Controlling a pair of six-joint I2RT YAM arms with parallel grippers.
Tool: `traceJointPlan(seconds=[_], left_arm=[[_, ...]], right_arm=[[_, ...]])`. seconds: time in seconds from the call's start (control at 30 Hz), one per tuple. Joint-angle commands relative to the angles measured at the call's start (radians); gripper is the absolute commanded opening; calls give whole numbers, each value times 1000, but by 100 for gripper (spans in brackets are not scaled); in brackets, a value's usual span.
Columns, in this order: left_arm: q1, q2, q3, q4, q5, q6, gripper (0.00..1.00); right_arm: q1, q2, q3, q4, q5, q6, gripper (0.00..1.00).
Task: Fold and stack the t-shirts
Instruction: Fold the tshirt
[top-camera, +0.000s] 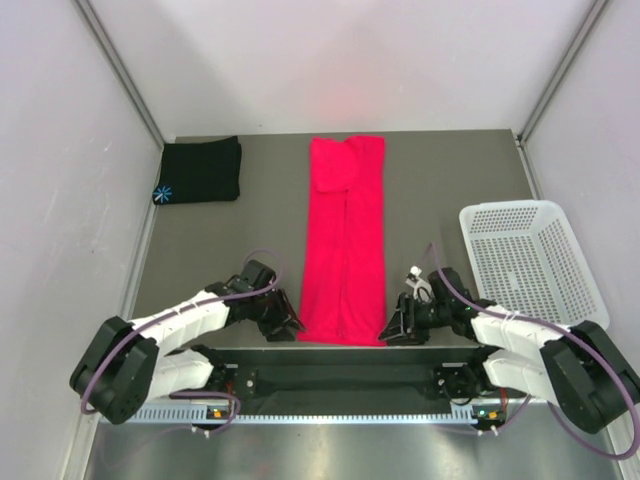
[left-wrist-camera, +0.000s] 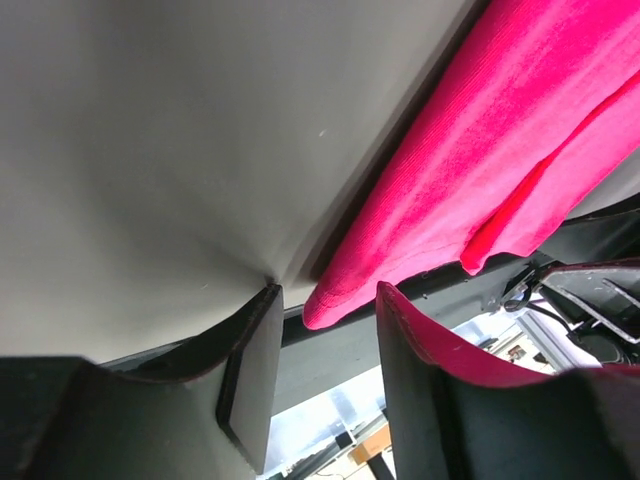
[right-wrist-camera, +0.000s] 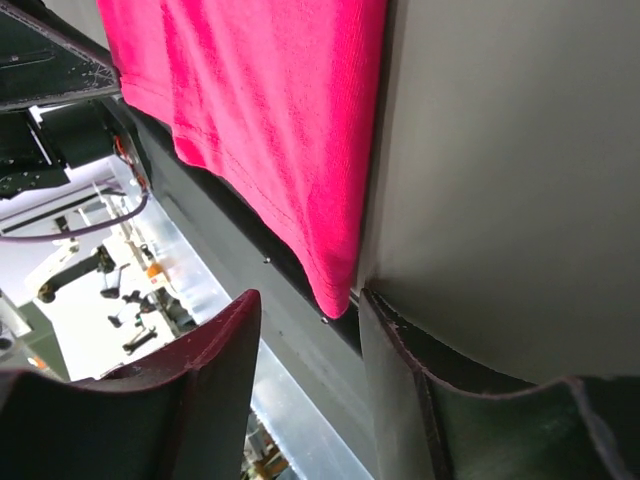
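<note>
The red-pink t-shirt (top-camera: 345, 245) lies as a long narrow strip down the middle of the table, its near hem at the front edge. The black t-shirt (top-camera: 200, 170), folded, with a light-blue starburst at one corner, sits at the far left. My left gripper (top-camera: 290, 325) is low at the red shirt's near left corner. In the left wrist view that gripper (left-wrist-camera: 328, 290) is open, and the corner (left-wrist-camera: 345, 295) lies between its fingertips. My right gripper (top-camera: 392, 328) is at the near right corner. It is open (right-wrist-camera: 309, 296), with the corner tip (right-wrist-camera: 335, 290) beside its right finger (right-wrist-camera: 400, 370).
A white perforated basket (top-camera: 530, 262) stands at the right side of the table. The black front rail (top-camera: 340, 372) with both arm bases runs just below the shirt's near hem. Grey walls close in the left, right and far sides.
</note>
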Motion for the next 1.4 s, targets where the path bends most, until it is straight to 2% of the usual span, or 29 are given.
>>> traceJointPlan(seconds=[0.0,0.2,0.3,0.5,0.53,0.57,0.6,0.63,0.7,0.9,1.17,1.23,1.37], left_arm=[[-4,18,-4,46,-10,6,46],[-6,33,-11,72,5,3,37],[-7,29,-19,75,2,3,33],[-7,38,-24,93,11,18,13],[-6,42,-19,93,13,22,10],[-7,44,-18,92,17,28,2],[-6,44,-18,92,20,35,0],[-6,39,-19,87,20,38,0],[-6,30,-25,83,25,32,0],[-26,-92,-51,27,26,-7,0],[-44,-249,-12,-103,11,-51,0],[-44,-254,39,-141,-7,-46,0],[-43,-173,178,-180,-73,14,0]], right_arm=[[29,43,-26,32,45,5,45],[45,55,-29,66,64,27,41],[46,50,-30,66,79,30,36],[46,67,-18,71,105,21,25],[48,73,-16,75,105,14,19],[46,86,-15,80,105,11,16],[48,90,-15,83,103,7,13],[48,92,-15,87,94,-2,6],[54,84,-13,83,88,-9,0],[100,-15,-15,44,82,2,0],[152,-242,36,-142,102,86,0],[147,-262,84,-170,131,89,0],[89,-188,192,-199,116,54,0]])
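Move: The red t-shirt's near left corner sits just under the left gripper, about 1 cm to its right, 2 cm back and 1 cm down; the near right corner is almost between the right gripper's fingers, some 1 cm back and 1 cm down. The t-shirt's far edge is roughly 42 cm ahead of the left gripper and 10 cm to its right. The white basket stands about 15 cm ahead of the right gripper and 31 cm to its right. Hold both grippers nearly in place at the t-shirt's near corners, let the right one sink about 1 cm, and shut the fingers of each fully so they pinch the two corners. Then raise both together some 5 cm off the table, drifting back about 1 cm before starting forward again, with the fingertips swinging slightly outward. ##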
